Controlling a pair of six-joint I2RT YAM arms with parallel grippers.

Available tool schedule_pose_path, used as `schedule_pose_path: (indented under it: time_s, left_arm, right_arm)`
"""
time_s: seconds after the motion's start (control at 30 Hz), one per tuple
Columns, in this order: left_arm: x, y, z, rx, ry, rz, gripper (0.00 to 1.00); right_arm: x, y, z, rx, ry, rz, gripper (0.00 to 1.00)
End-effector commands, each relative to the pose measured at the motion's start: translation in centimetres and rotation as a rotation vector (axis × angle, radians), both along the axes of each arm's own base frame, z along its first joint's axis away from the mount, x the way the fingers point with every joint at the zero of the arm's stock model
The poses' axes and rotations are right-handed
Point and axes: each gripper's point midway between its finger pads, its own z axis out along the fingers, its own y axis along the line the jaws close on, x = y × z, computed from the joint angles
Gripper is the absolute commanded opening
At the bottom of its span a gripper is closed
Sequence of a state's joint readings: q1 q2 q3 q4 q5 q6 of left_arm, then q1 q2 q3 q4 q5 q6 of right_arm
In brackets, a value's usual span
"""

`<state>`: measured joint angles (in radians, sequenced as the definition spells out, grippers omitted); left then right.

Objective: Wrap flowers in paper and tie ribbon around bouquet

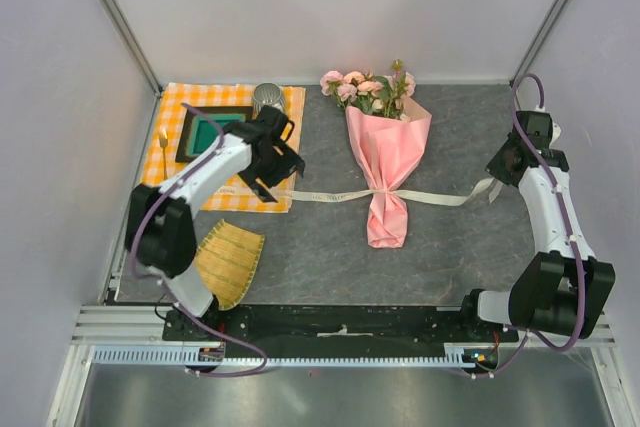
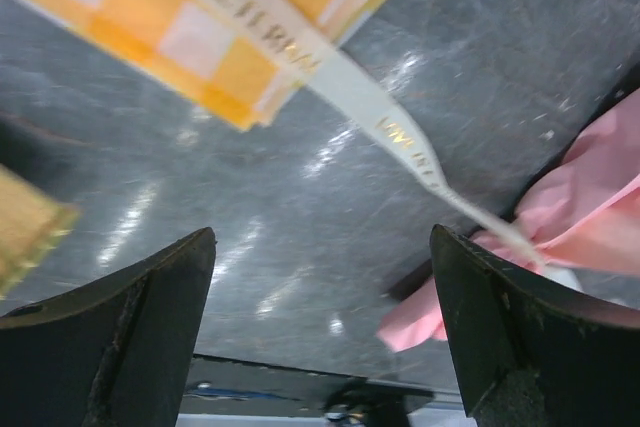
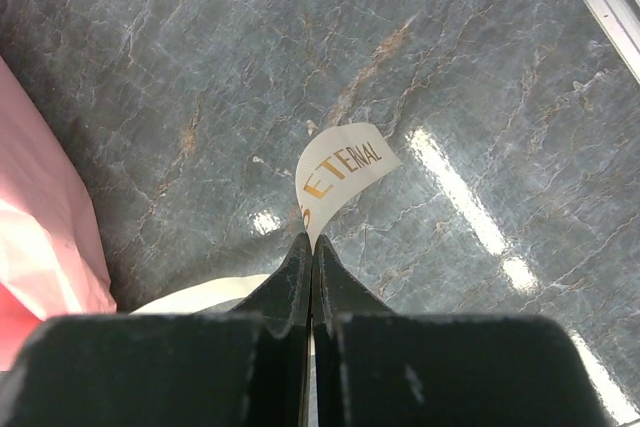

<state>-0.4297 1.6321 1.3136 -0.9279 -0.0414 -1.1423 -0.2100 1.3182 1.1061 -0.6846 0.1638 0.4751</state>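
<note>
The bouquet [image 1: 387,152] lies in the middle of the table, pink flowers [image 1: 365,87] at its far end and pink paper [image 1: 390,137] wrapped as a cone. The cream ribbon [image 1: 330,194] crosses the cone's narrow waist and runs out to both sides. My left gripper [image 1: 280,175] hangs open over the ribbon's left end, nothing between its fingers [image 2: 160,327]; below them the ribbon [image 2: 400,137] lies loose across the cloth corner. My right gripper [image 3: 312,242] is shut on the ribbon's right end [image 3: 345,172], at the right side of the table [image 1: 500,172].
An orange-checked cloth [image 1: 225,197] at the back left carries a green tray [image 1: 205,135] and a metal can [image 1: 268,97]. A yellow-green bamboo mat [image 1: 230,262] lies near the front left. Grey walls close in the table on three sides.
</note>
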Motion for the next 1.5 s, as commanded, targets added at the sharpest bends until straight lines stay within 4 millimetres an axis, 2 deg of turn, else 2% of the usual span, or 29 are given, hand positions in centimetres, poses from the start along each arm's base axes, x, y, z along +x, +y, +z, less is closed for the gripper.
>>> schedule_pose_path:
  time_s: [0.0, 0.03, 0.07, 0.13, 0.17, 0.37, 0.4, 0.47, 0.63, 0.77, 0.83, 0.97, 1.0, 1.13, 1.2, 1.27, 1.37, 1.4, 1.47]
  left_arm:
    - [3.6, -3.9, -0.8, -0.031, 0.111, 0.162, 0.93]
    - [3.0, -3.7, -1.4, 0.017, 0.169, 0.169, 0.92]
    - [4.3, -4.0, -2.4, 0.073, 0.176, 0.183, 0.91]
    - [4.1, -3.4, -3.4, 0.138, 0.226, 0.246, 0.91]
    - [4.6, -3.5, -4.1, 0.155, 0.233, 0.272, 0.91]
    - [3.2, -2.7, -6.9, 0.246, 0.342, 0.371, 0.88]
    - [3.0, -2.5, -7.2, 0.258, 0.348, 0.381, 0.87]
    - [2.8, -2.0, -7.7, 0.283, 0.344, 0.417, 0.76]
    - [3.4, -2.7, -8.9, 0.238, 0.32, 0.459, 0.69]
    - [2.3, -3.6, -10.5, 0.16, 0.345, 0.504, 0.65]
    - [2.2, -3.8, -11.4, 0.128, 0.331, 0.524, 0.58]
    - [2.6, -3.8, -11.8, 0.126, 0.319, 0.538, 0.47]
    - [2.6, -3.8, -11.8, 0.125, 0.315, 0.541, 0.4]
    - [2.9, -4.1, -11.9, 0.123, 0.279, 0.521, 0.25]
    - [3.2, -4.0, -11.2, 0.117, 0.245, 0.503, 0.08]
    - [3.8, -4.1, -10.6, 0.112, 0.193, 0.447, 0.03]
    - [4.6, -4.9, -7.8, 0.121, 0.062, 0.304, 0.01]
    - [4.6, -5.3, -6.3, 0.11, 0.017, 0.261, 0.01]
    - [4.3, -6.9, -4.5, 0.093, -0.058, 0.117, 0.01]
  right_arm:
    - [1.3, 0.8, 1.3, 0.019, -0.052, 0.032, 0.0]
    - [1.4, 0.8, 1.2, 0.022, -0.05, 0.036, 0.0]
    - [1.4, 0.8, 1.2, 0.02, -0.05, 0.038, 0.0]
    - [1.5, 1.0, 1.3, 0.022, -0.053, 0.046, 0.0]
    - [1.6, 1.2, 1.4, 0.025, -0.056, 0.049, 0.0]
    - [1.8, 2.1, 1.3, 0.04, -0.06, 0.082, 0.0]
    - [1.9, 2.2, 1.2, 0.041, -0.058, 0.085, 0.0]
    - [2.0, 2.5, 1.3, 0.046, -0.062, 0.094, 0.0]
    - [2.0, 2.9, 1.0, 0.045, -0.055, 0.106, 0.0]
    - [2.1, 3.0, 0.8, 0.046, -0.053, 0.109, 0.0]
    - [2.2, 3.1, 0.9, 0.049, -0.055, 0.111, 0.0]
    - [2.2, 3.1, 1.2, 0.042, -0.06, 0.109, 0.0]
    - [2.1, 3.0, 1.3, 0.036, -0.061, 0.108, 0.0]
    - [1.8, 2.9, 1.2, 0.026, -0.061, 0.1, 0.0]
    - [1.6, 2.8, 1.2, 0.024, -0.058, 0.094, 0.0]
    - [1.5, 2.8, 1.4, 0.027, -0.066, 0.089, 0.0]
    - [1.3, 3.2, 1.7, 0.033, -0.072, 0.109, 0.0]
    - [1.1, 3.1, 1.8, 0.031, -0.071, 0.112, 0.0]
    - [0.7, 3.5, 2.3, 0.03, -0.085, 0.144, 0.0]
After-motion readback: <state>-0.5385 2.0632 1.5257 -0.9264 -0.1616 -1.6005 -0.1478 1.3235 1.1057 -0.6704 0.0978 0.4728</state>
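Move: The stretch of ribbon I want lies flat on the table about 5 cm ahead of my open left hand, 4 cm to its right and 11 cm below. The bouquet's tied neck is 5 cm ahead and some 24 cm to the right; the checkered cloth's near corner is straight below, 1 cm right. That ribbon stretch lies roughly 41 cm left, 3 cm ahead and 14 cm below my right hand, which still grips the other end; the bouquet neck lies about 23 cm left of that hand and 2 cm ahead. I swing my left hand forward and right over the ribbon, then sink it to the table, about 10 cm down in all, drawing back slightly as it drops and turning some 25 degrees counter-clockwise. Low down I ease forward again and shut the fingers, pinching the ribbon just off the cloth's edge. My right hand keeps its end and drifts 3 cm left, towards the bouquet. ##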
